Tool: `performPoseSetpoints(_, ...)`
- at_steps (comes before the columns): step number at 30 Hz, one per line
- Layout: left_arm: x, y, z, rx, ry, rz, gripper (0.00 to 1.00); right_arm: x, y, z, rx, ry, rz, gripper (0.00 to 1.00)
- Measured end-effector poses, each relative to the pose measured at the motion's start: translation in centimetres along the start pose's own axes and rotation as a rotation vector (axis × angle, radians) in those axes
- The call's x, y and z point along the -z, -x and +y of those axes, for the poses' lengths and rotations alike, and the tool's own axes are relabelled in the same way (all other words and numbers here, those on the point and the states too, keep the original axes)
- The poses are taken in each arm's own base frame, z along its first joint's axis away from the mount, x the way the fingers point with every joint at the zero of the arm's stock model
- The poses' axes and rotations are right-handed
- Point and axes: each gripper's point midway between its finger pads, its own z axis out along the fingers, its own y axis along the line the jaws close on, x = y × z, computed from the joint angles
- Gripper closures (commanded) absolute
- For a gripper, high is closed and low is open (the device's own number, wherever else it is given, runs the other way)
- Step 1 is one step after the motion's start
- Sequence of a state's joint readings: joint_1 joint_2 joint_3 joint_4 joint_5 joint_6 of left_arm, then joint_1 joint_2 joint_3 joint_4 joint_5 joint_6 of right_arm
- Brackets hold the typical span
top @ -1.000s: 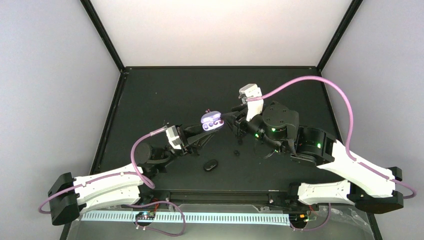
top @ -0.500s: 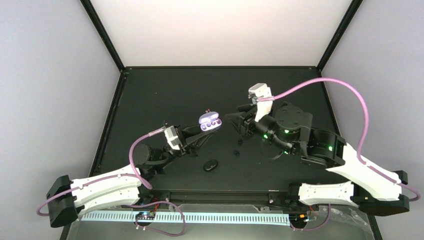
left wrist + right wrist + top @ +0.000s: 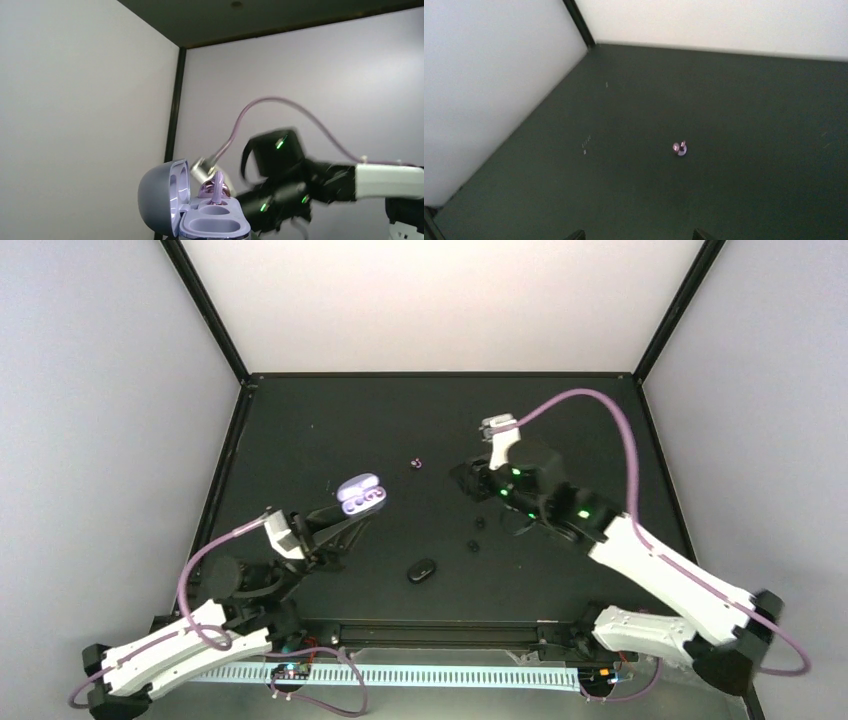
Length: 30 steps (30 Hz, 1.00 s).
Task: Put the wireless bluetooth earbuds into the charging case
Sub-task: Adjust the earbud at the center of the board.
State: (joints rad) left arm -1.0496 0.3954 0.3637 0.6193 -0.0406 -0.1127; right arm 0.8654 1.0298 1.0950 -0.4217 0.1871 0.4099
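Note:
My left gripper [image 3: 352, 508] is shut on the lavender charging case [image 3: 361, 491], held up above the table with its lid [image 3: 161, 197] open. In the left wrist view a glossy pink earbud [image 3: 218, 186] stands up in the far well; the two nearer wells [image 3: 216, 221] hold nothing. A second pink earbud [image 3: 418, 462] [image 3: 680, 148] lies on the black table. My right gripper [image 3: 468, 478] [image 3: 638, 235] hovers to the right of it, open with nothing between its fingertips [image 3: 576, 234]. Two small black earbuds [image 3: 479, 523] lie near the right arm.
A shut black oval case [image 3: 422, 569] lies on the table near the front middle. The black table [image 3: 330, 430] is ringed by a raised black rim and pale walls. The right arm's purple cable [image 3: 570, 398] arches over the back right.
The left arm has pulled the open case back toward the near left, away from the pink earbud on the table. The right arm has swung round and its jaws have spread wider.

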Motion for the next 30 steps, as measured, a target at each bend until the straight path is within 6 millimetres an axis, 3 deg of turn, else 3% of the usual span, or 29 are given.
performPoseSetpoints(4, 2.1, 1.8, 0.6, -0.007, 0.041, -0.025, 0.98, -6.8, -4.6, -0.9, -0.025, -0.015, 0.125, 0.50)
performPoseSetpoints(9, 3.0, 0.9, 1.3, -0.034, 0.077, 0.031, 0.98, -16.3, -9.4, -3.8, -0.090, -0.076, 0.265, 0.56)
performPoseSetpoints(12, 3.2, -0.2, 1.5, -0.051, 0.086, 0.079, 0.99, -20.9, -10.7, -5.3, -0.124, -0.110, 0.312, 0.58)
performPoseSetpoints(15, 3.2, -0.9, 1.7, -0.065, 0.092, 0.107, 0.98, -24.9, -10.4, -6.1, -0.139, -0.124, 0.312, 0.58)
performPoseSetpoints(21, 3.1, -1.7, 1.7, -0.093, 0.092, 0.134, 0.98, -29.7, -10.6, -7.2, -0.155, -0.122, 0.323, 0.58)
performPoseSetpoints(30, 3.0, -1.8, 1.8, -0.122, 0.091, 0.140, 0.98, -32.6, -14.1, -11.8, -0.184, -0.211, 0.434, 0.69)
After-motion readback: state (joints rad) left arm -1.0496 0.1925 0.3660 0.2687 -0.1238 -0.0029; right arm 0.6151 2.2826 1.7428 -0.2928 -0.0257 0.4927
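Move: Lying about 18 cm ahead of the right hand, 12 cm to its left and 32 cm below, the loose earbud sits alone near the middle of the board. Two small black pieces lie on the board almost under that hand, one about 2 cm ahead and 2 cm right, the other 3 cm back and 1 cm right. From the left hand, the earbud is about 30 cm ahead, 4 cm right and 39 cm below. Swooping forward, down and left towards the loose earbud, the right hand travels some 35 cm, tips its fingers roughly 25 degrees further down and partly closes them, ending low over the board a little beyond the earbud. The left hand keeps its grip on the open charging case, shifting slightly left and then sinking about 3 cm. ##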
